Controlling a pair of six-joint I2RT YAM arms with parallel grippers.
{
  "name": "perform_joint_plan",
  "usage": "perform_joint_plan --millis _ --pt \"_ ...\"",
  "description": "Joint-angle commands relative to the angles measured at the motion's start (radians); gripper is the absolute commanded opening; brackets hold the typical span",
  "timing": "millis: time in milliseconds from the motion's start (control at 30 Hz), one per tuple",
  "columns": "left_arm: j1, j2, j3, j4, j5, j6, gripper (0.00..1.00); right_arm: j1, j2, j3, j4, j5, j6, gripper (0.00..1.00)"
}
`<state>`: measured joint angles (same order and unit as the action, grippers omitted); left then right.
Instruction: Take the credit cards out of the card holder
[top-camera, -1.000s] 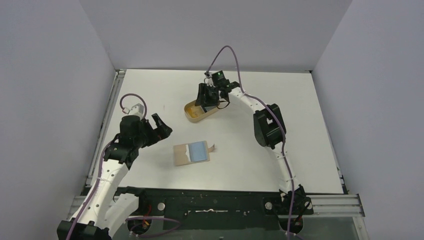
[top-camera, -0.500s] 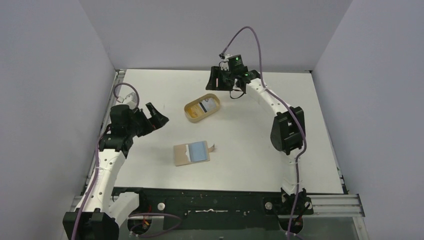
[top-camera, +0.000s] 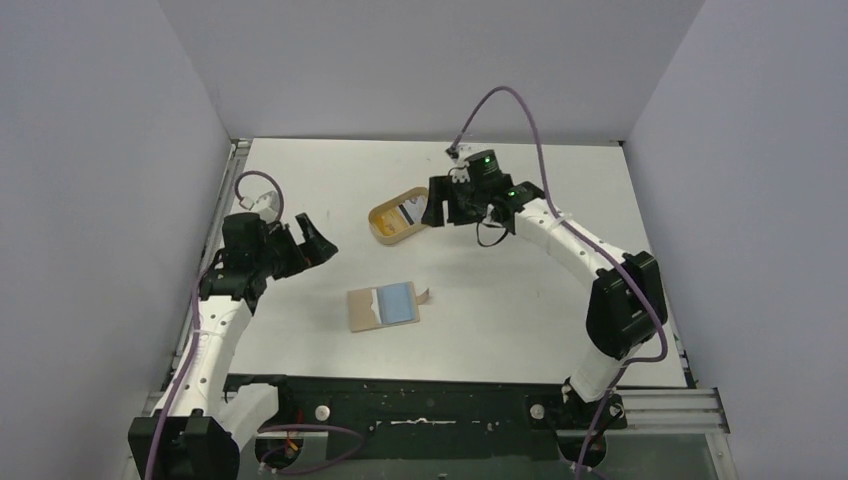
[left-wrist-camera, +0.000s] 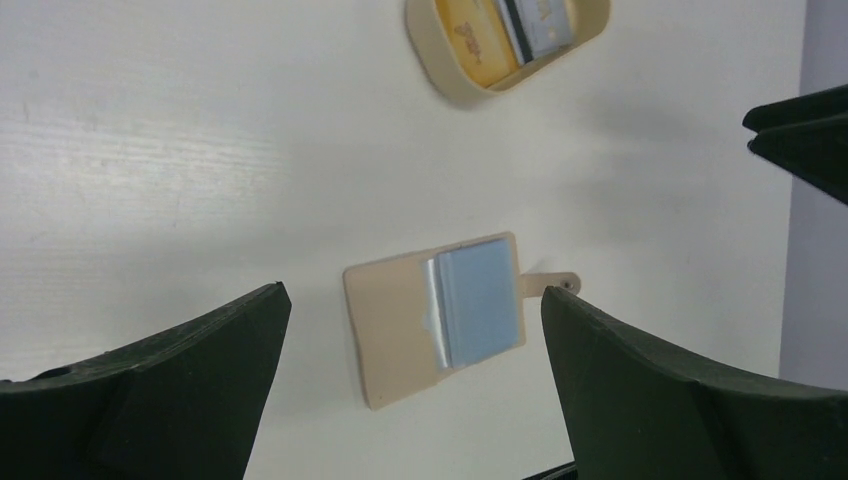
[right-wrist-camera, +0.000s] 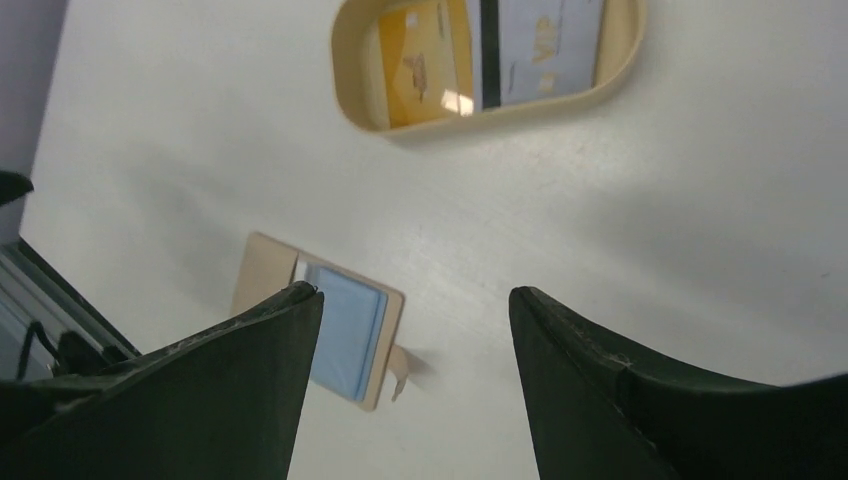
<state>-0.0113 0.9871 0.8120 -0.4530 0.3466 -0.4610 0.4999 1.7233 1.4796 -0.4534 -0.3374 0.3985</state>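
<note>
The card holder lies open and flat on the table, tan with a light blue inside, its snap tab pointing right. It also shows in the left wrist view and the right wrist view. A whitish credit card with a black stripe lies in the oval wooden tray beside a yellow card. My left gripper is open and empty, left of the holder. My right gripper is open and empty, just right of the tray.
The tray stands behind the holder, towards the table's middle back; its rim shows in the left wrist view and the right wrist view. Grey walls close in the left, back and right. A metal rail runs along the near edge.
My right gripper has risen off the tray, swung back, then come down to the tray's right side, leaving the striped card uncovered in the tray. My left gripper has moved slightly towards the back.
</note>
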Motion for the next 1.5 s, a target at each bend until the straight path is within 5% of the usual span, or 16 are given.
perform_joint_plan --millis 0,300,900,1200,1367,1467 --pt "-0.029 -0.04 -0.092 -0.027 -0.044 -0.046 0.97 0.148 -0.04 -0.163 0.079 0.052 0.027 0.69" --pt "-0.214 -0.067 -0.269 -0.027 -0.247 -0.244 0.97 0.265 -0.043 -0.384 0.239 0.056 0.162 0.64" --pt "-0.317 0.103 -0.46 0.302 -0.258 -0.37 0.96 0.305 0.019 -0.435 0.304 0.058 0.204 0.41" --pt "-0.44 0.177 -0.461 0.375 -0.306 -0.446 0.81 0.306 -0.039 -0.467 0.23 0.144 0.176 0.37" --pt "-0.456 0.174 -0.455 0.382 -0.314 -0.456 0.69 0.304 -0.038 -0.495 0.239 0.16 0.188 0.24" --pt "-0.457 0.153 -0.453 0.364 -0.326 -0.455 0.61 0.305 -0.027 -0.512 0.261 0.155 0.204 0.05"
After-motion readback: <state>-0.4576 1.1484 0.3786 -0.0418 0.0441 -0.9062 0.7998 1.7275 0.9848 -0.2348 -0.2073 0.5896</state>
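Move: The card holder's clasp strap lies some 15 cm back, 4 cm left and 17 cm below the right hand. From that hand, the open card holder's middle is about 17 cm back and 12 cm left, and the card tray 6 cm ahead and 8 cm left, both 17 cm or so lower. The left hand has the card holder's middle about 6 cm back, 12 cm right and 16 cm below, with the strap 4 cm back and 20 cm right, and the tray 16 cm ahead and 15 cm right. The clasp strap is pinched by the right hand, which swoops back and down about 15 cm each, hovers, then sinks the last few centimetres, edging right as its fingers close. The card holder's tan panel is met by the left hand, dropping steeply and back, then sweeping right just above the table with its fingers a third closed, the left fingertip against the panel's outer edge. Both hands tip downward. ##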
